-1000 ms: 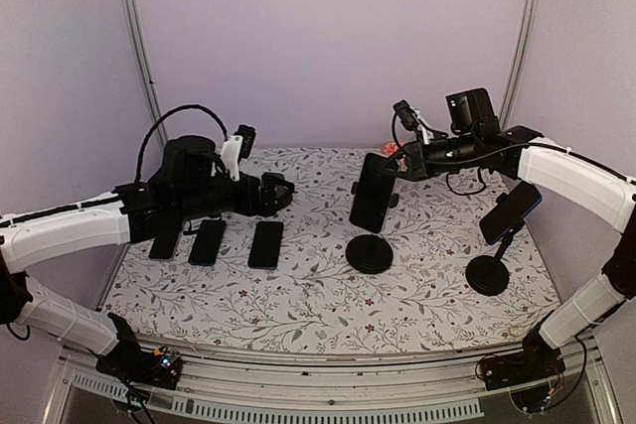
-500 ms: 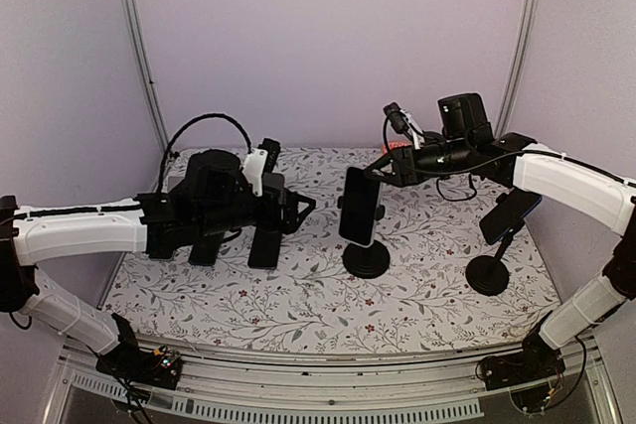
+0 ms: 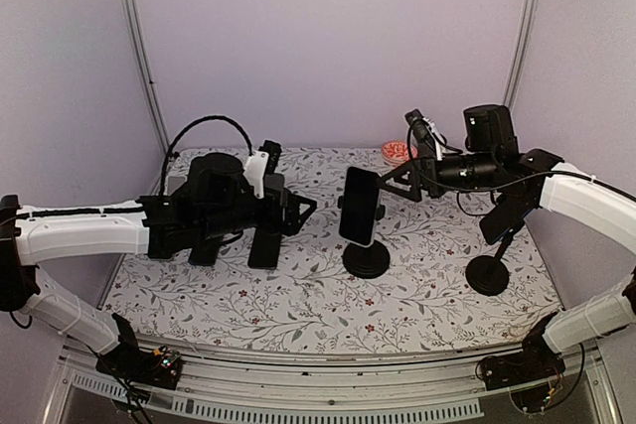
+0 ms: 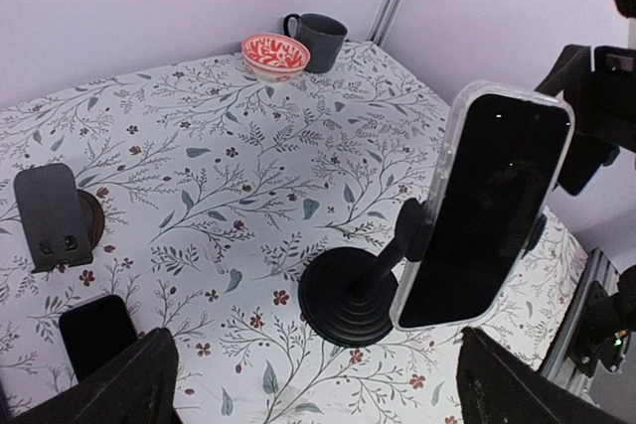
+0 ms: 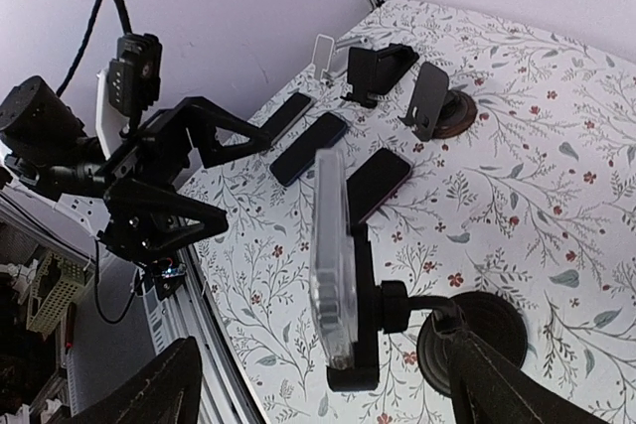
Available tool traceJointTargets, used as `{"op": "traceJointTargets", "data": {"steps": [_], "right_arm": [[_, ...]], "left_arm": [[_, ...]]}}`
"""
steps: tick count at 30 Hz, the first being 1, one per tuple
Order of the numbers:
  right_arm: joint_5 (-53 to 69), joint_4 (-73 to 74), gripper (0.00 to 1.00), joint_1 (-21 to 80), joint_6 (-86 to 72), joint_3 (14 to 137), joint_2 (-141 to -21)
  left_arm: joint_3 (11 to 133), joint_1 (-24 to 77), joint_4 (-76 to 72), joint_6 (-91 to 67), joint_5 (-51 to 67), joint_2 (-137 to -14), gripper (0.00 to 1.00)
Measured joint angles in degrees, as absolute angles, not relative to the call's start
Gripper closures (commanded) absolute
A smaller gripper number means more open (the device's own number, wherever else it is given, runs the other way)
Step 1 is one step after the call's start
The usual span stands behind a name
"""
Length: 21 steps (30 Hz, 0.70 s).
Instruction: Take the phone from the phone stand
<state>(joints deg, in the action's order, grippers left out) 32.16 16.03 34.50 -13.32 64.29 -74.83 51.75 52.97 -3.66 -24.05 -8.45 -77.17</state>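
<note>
A black phone in a clear case [image 3: 359,206] stands upright in the cradle of a black stand [image 3: 367,258] at mid table. My left gripper [image 3: 298,213] is open, just left of the phone and apart from it. In the left wrist view the phone [image 4: 487,206] and the stand's base [image 4: 350,297] lie ahead of the wide-open gripper [image 4: 318,399]. My right gripper [image 3: 396,184] is open, just right of the phone's top and not touching it. The right wrist view shows the phone edge-on [image 5: 331,255] on its stand [image 5: 475,345].
A second phone [image 3: 510,213] sits on another stand [image 3: 487,275] at the right. Several phones [image 5: 310,146] lie flat at the left, with empty stands [image 5: 432,101] behind them. A red bowl [image 4: 275,52] and a dark mug [image 4: 318,29] stand at the back.
My right gripper shifted the phone and stand leftward, then let go of the phone's top and drew back to the right. My left arm swung right toward the stand, then held still.
</note>
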Motion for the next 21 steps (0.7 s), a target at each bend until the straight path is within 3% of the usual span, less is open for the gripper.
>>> {"op": "traceJointTargets", "data": {"steps": [5,21], "right_arm": [[33.2,15.9,0.16,35.1,-14.7,59.1,-74.0],[34.0,15.0,0.47,36.7,-15.9,57.5,-77.7]], "left_arm": [[51.6,53.5,-4.1,-24.3,-8.5,-77.5,0.01],[51.6,54.7,-4.6,-24.9,-9.4,-79.5,0.01]]}}
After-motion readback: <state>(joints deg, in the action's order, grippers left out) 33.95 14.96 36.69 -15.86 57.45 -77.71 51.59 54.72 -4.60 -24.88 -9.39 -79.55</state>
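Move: The upright phone in the stand is about 8 cm left of the right gripper, 2 cm ahead and some 6 cm lower. From the left gripper it is roughly 13 cm to the right, 2 cm ahead and 1 cm lower. The stand's round base sits about 7 cm farther out than this phone and 21 cm lower. A black phone lying flat is about 9 cm left of the left gripper, 12 cm ahead and 23 cm below. Sink the right gripper some 6.5 cm beside the upright phone, drawing it back about 2 cm first, so that it comes down level with the phone and its holder; tip the fingers about 10 degrees further down and narrow them from nearly wide to a little over half open. Let the left gripper, still wide open, ease about 2 cm down and to the right. ##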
